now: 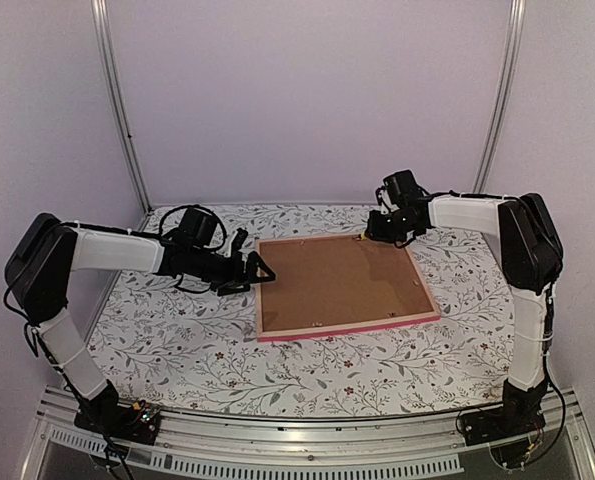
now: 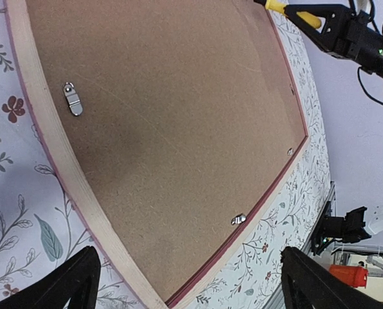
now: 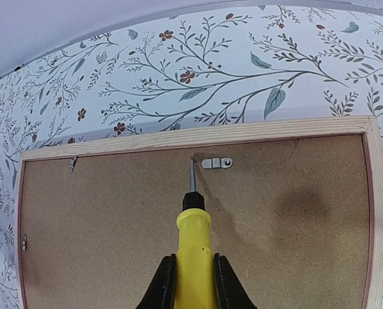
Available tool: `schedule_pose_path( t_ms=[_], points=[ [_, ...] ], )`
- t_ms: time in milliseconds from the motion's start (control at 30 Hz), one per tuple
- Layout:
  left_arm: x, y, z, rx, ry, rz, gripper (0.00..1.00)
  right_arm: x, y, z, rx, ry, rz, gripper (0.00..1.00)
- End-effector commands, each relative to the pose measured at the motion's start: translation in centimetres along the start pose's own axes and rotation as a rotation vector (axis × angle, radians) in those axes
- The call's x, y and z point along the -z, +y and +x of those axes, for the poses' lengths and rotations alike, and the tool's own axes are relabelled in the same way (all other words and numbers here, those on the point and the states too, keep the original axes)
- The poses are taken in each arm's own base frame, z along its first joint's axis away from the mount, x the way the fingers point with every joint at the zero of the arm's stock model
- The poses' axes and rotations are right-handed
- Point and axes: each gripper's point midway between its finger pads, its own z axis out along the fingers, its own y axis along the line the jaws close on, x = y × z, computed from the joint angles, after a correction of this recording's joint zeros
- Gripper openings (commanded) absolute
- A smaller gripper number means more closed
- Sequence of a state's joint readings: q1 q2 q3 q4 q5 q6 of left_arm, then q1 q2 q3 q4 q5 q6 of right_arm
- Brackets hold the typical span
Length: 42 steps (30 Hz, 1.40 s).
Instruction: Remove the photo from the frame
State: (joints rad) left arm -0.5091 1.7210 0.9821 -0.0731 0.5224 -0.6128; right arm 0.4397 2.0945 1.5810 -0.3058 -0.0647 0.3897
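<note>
The frame [image 1: 260, 292] lies face down on the table, its pink edge [image 1: 349, 328] showing along the near side. The brown backing board [image 1: 337, 278] fills it, so the photo is hidden. My right gripper [image 3: 193, 283] is shut on a yellow screwdriver [image 3: 194, 235], whose blade tip rests on the board just left of a metal clip [image 3: 217, 163] by the far rail [image 3: 197, 136]. My left gripper [image 2: 191, 283] is open, hovering over the middle of the frame's left edge and touching nothing. In the top view it [image 1: 261, 268] sits at the frame's left edge.
More metal clips [image 2: 73, 99] [image 2: 238, 219] hold the board [image 2: 172, 116] along other sides. The floral tablecloth [image 1: 177, 340] surrounds the frame. The right gripper [image 2: 333, 29] with the screwdriver [image 2: 294, 13] shows at the far corner in the left wrist view.
</note>
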Motion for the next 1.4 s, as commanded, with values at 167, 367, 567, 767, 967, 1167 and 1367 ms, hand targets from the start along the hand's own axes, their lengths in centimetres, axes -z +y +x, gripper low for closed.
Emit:
schedule_pose_path(
  t_ms=[167, 367, 567, 767, 967, 1167, 1367],
  points=[
    [-0.1, 0.9, 0.3, 0.004, 0.008, -0.013, 0.99, -1.0, 2.7, 0.8, -0.011, 0.027, -0.079, 0.00],
    [0.0, 1.0, 0.4, 0.006, 0.007, -0.017, 1.00, -1.9, 5.2, 1.2, 0.008, 0.034, -0.127, 0.00],
    [0.0, 1.0, 0.5, 0.008, 0.007, -0.017, 0.99, -2.0, 8.2, 1.0, 0.039, 0.018, -0.187, 0.00],
    [0.1, 1.0, 0.5, 0.007, 0.007, -0.020, 0.99, -2.0, 11.4, 0.7, 0.074, 0.002, -0.250, 0.00],
    [0.2, 1.0, 0.5, 0.006, 0.005, -0.022, 0.99, -3.0, 14.1, 1.2, 0.104, 0.012, -0.288, 0.00],
    [0.2, 1.1, 0.5, 0.010, 0.005, -0.019, 0.99, -4.5, 15.2, 1.2, 0.113, 0.014, -0.286, 0.00],
    [0.4, 1.1, 0.5, 0.009, 0.000, -0.024, 0.99, -5.9, 14.4, 1.7, 0.111, 0.024, -0.248, 0.00]
  ],
)
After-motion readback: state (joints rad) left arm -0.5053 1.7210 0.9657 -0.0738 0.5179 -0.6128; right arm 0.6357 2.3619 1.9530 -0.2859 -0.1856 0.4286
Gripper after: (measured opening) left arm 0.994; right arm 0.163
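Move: The right hand holds the yellow screwdriver. The far-edge clip nearer the left corner lies about 16 cm to its left, 5 cm ahead and 7 cm below. At the same depth and height, the already turned clip is 1 cm left and the frame's far left corner about 29 cm left; the left-side clip is some 28 cm left and 4 cm back. From the left hand, the aimed-at clip lies about 12 cm ahead, 11 cm right and 7 cm below. Still gripped in the right fingers, the screwdriver leaves the turned clip and goes some 16 cm left along the frame's far edge. It rises about 2 cm midway to pass the next clip, then sinks again, the hand turning about 15 degrees counter-clockwise, until the tip is low over the backing between that clip and the left corner. ##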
